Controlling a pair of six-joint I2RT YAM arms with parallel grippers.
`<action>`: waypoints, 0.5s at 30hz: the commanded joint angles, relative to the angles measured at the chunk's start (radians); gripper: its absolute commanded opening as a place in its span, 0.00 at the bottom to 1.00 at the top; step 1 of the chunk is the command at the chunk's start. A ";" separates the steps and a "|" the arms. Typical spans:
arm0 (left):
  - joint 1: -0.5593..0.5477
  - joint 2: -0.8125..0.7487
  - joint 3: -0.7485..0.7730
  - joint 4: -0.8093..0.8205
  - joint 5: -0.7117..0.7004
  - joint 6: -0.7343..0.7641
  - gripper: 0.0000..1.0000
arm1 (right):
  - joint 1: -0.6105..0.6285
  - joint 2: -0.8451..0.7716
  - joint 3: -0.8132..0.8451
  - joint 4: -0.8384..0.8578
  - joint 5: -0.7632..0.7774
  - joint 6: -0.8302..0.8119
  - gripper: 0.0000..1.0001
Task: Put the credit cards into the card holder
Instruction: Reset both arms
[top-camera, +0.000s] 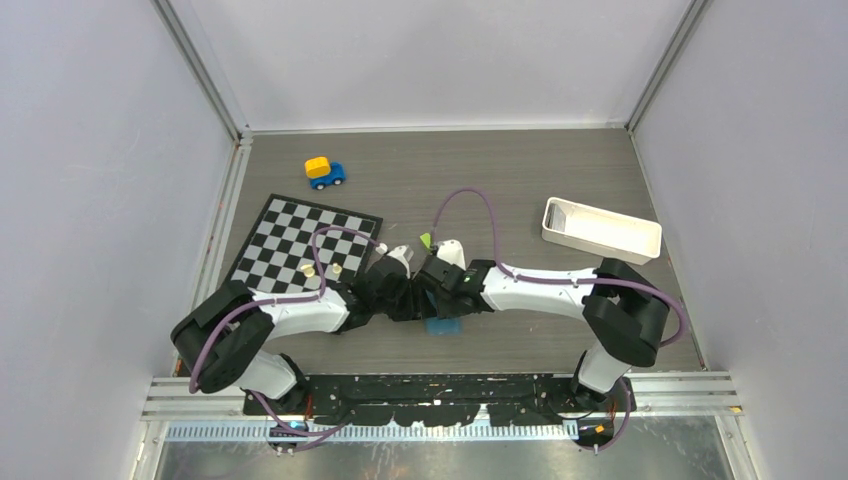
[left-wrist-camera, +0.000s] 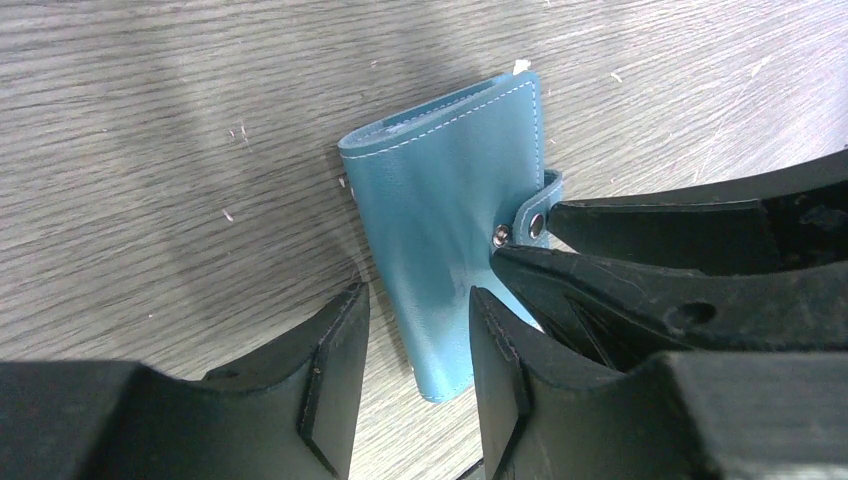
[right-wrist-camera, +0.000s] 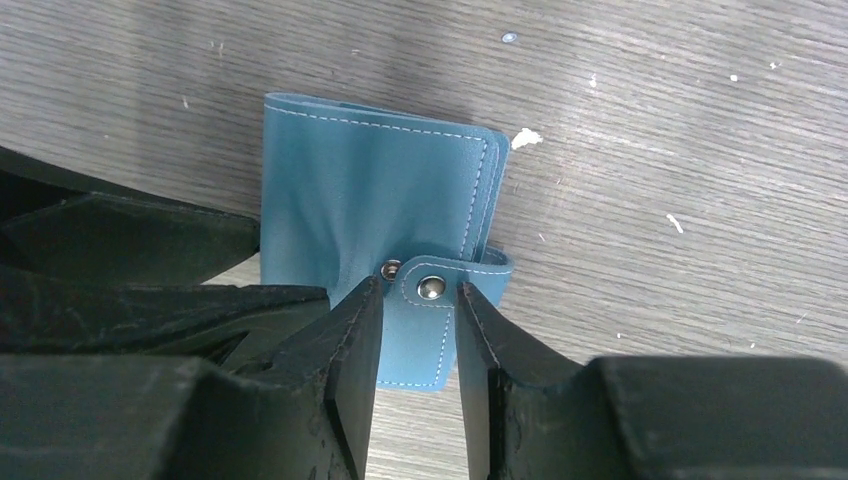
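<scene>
The card holder (left-wrist-camera: 450, 190) is a teal-blue wallet, folded shut and lying flat on the wood table; in the top view only a corner of it (top-camera: 442, 326) shows beneath the two wrists. My left gripper (left-wrist-camera: 418, 293) is open, its fingers on either side of the wallet's near corner, with a gap at the left pad. My right gripper (right-wrist-camera: 418, 285) is open too, its fingertips straddling the snap strap (right-wrist-camera: 432, 288) on the card holder (right-wrist-camera: 350, 190). The left gripper's fingers (right-wrist-camera: 130, 240) reach in from the left. The credit cards are in the left end of the white tray.
A checkerboard (top-camera: 300, 245) with two small pieces lies left of the grippers. A blue and yellow toy car (top-camera: 324, 172) sits behind it. A long white tray (top-camera: 600, 228) stands at the right. A small lime-green block (top-camera: 425, 240) shows just behind the wrists.
</scene>
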 joint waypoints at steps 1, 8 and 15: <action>0.003 0.015 0.009 -0.011 -0.005 0.004 0.43 | 0.009 0.019 0.044 -0.015 0.062 -0.017 0.35; 0.004 0.017 0.005 -0.013 -0.004 0.002 0.43 | 0.021 0.006 0.050 -0.038 0.116 -0.007 0.19; 0.004 0.024 0.004 -0.013 -0.002 0.000 0.43 | 0.022 -0.037 0.021 -0.028 0.141 0.009 0.04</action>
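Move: The card holder lies just under the right hand, its middle about 1 cm ahead, 1 cm to the left and 2 cm below, with the clasp flap right below the fingertips. The green block stands some 14 cm ahead and 3 cm to the left of the right hand, the chessboard's middle roughly 29 cm left and 11 cm ahead. From the left hand, at the holder's left edge, the holder's middle is about 3 cm to the right, level fore and aft and 1 cm lower. The right hand squeezes its half-open fingers nearly shut over the holder's clasp, their tips coming together between the stud and the loose flap, while the hand creeps about 1 cm forward and the wrist tips by barely 5 degrees. The left hand stays where it is at the holder's left edge, fingers still part open and straddling that edge, one tip over the blue cover and the other beside it. ##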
